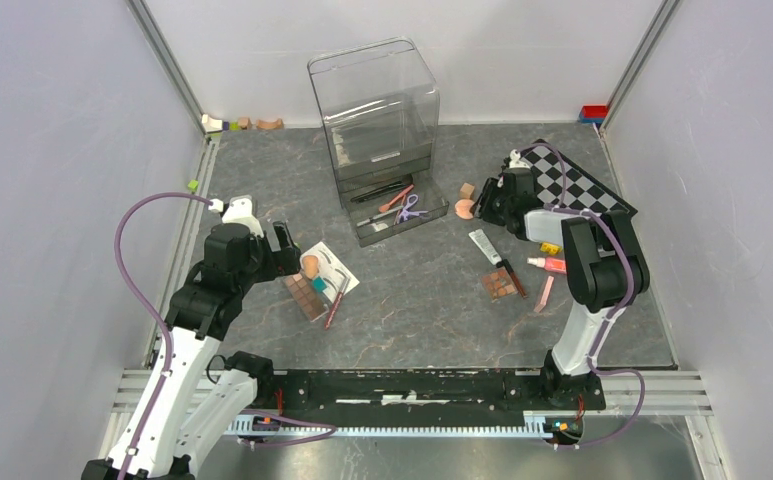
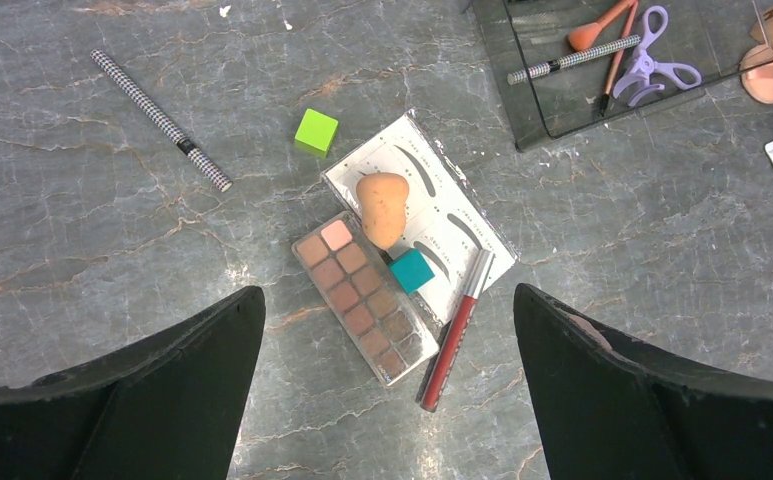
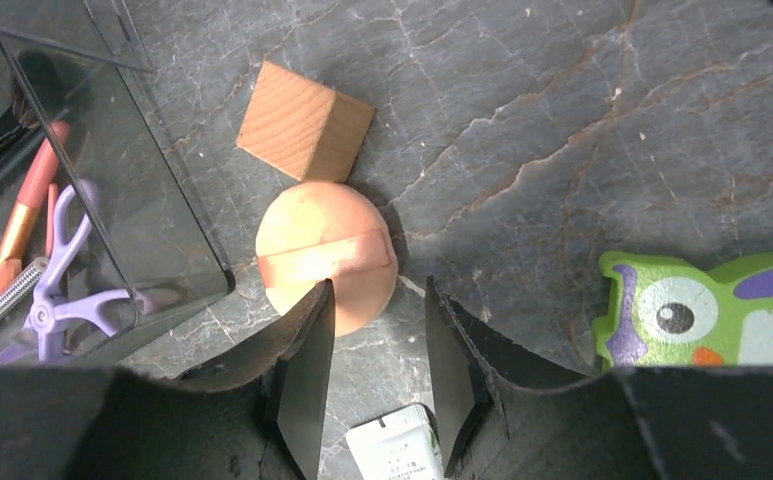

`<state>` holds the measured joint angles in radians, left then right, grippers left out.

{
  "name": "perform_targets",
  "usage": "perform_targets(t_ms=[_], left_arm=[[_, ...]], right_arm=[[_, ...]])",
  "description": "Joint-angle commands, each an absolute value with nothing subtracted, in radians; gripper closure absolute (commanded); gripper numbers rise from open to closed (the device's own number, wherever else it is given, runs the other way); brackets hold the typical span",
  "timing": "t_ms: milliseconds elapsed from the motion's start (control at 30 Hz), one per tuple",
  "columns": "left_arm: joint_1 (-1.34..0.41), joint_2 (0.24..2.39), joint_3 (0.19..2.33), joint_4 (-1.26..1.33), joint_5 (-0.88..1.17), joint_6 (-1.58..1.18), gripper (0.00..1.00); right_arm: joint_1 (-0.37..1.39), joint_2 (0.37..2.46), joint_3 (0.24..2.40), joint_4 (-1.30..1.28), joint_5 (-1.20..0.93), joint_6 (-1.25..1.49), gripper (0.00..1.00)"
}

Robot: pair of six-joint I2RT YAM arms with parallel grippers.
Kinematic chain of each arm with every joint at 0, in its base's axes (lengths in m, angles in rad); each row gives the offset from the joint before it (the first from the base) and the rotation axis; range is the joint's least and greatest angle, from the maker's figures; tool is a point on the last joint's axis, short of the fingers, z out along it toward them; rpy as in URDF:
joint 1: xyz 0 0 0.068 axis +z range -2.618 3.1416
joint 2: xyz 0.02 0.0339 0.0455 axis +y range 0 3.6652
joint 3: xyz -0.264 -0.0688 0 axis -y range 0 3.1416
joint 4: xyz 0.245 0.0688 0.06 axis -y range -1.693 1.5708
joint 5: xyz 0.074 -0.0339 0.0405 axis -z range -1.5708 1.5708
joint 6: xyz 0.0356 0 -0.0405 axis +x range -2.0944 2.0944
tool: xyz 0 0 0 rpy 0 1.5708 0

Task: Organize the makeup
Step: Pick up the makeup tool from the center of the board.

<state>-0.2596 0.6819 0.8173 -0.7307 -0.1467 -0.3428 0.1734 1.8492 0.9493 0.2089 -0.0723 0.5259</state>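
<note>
My left gripper hangs wide open above a brown eyeshadow palette, a peach sponge on the white eyebrow card and a red lip pencil. It holds nothing. A checkered pencil lies off to the left. My right gripper is open with the pink puff's edge between its fingers. Its left finger overlaps the near edge of a round pink puff beside a wooden cube. The clear drawer holds a lilac eyelash curler and brushes.
The clear organizer stands at the back centre. A white tube, a second palette and a pink tube lie near the right arm. The checkerboard and a green owl piece sit to the right. Teal and green cubes lie by the card.
</note>
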Motion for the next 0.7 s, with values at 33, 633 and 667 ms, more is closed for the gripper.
perform_targets(t_ms=[33,633,667], left_arm=[[-0.256,0.684,0.822,-0.706,-0.133,-0.354,0.00],[-0.256,0.688,0.822,-0.706,-0.132,-0.354,0.00],[-0.257,0.688,0.823,-0.705,-0.132,-0.354,0.00]], right_arm=[[0.169,1.901,1.016,0.195,-0.077,0.512,0.56],[0.169,1.859,0.973,0.240,-0.034,0.467,0.96],[0.168,1.842,0.967,0.245,-0.021,0.463,0.97]])
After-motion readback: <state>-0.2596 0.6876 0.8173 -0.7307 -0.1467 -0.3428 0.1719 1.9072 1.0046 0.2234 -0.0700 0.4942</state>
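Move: Just off the right hand's fingertips, the round peach puff has its middle about 1 cm ahead, 3 cm to the left and 2 cm below. The wooden cube stands about 6 cm ahead and 4 cm left; the white tube lies some 8 cm back and 1 cm right; the open drawer's middle is about 17 cm left and 1 cm back. From the left hand, the puff is roughly 22 cm ahead, 38 cm right and 19 cm lower. Sliding forward nearly level by about 1.5 cm, the right hand brings its half-open fingers astride the puff's right-hand edge. It then stops there and closes them almost shut, sinking barely half a centimetre, so that the tips pinch the soft rim; the wrist keeps its slant. ##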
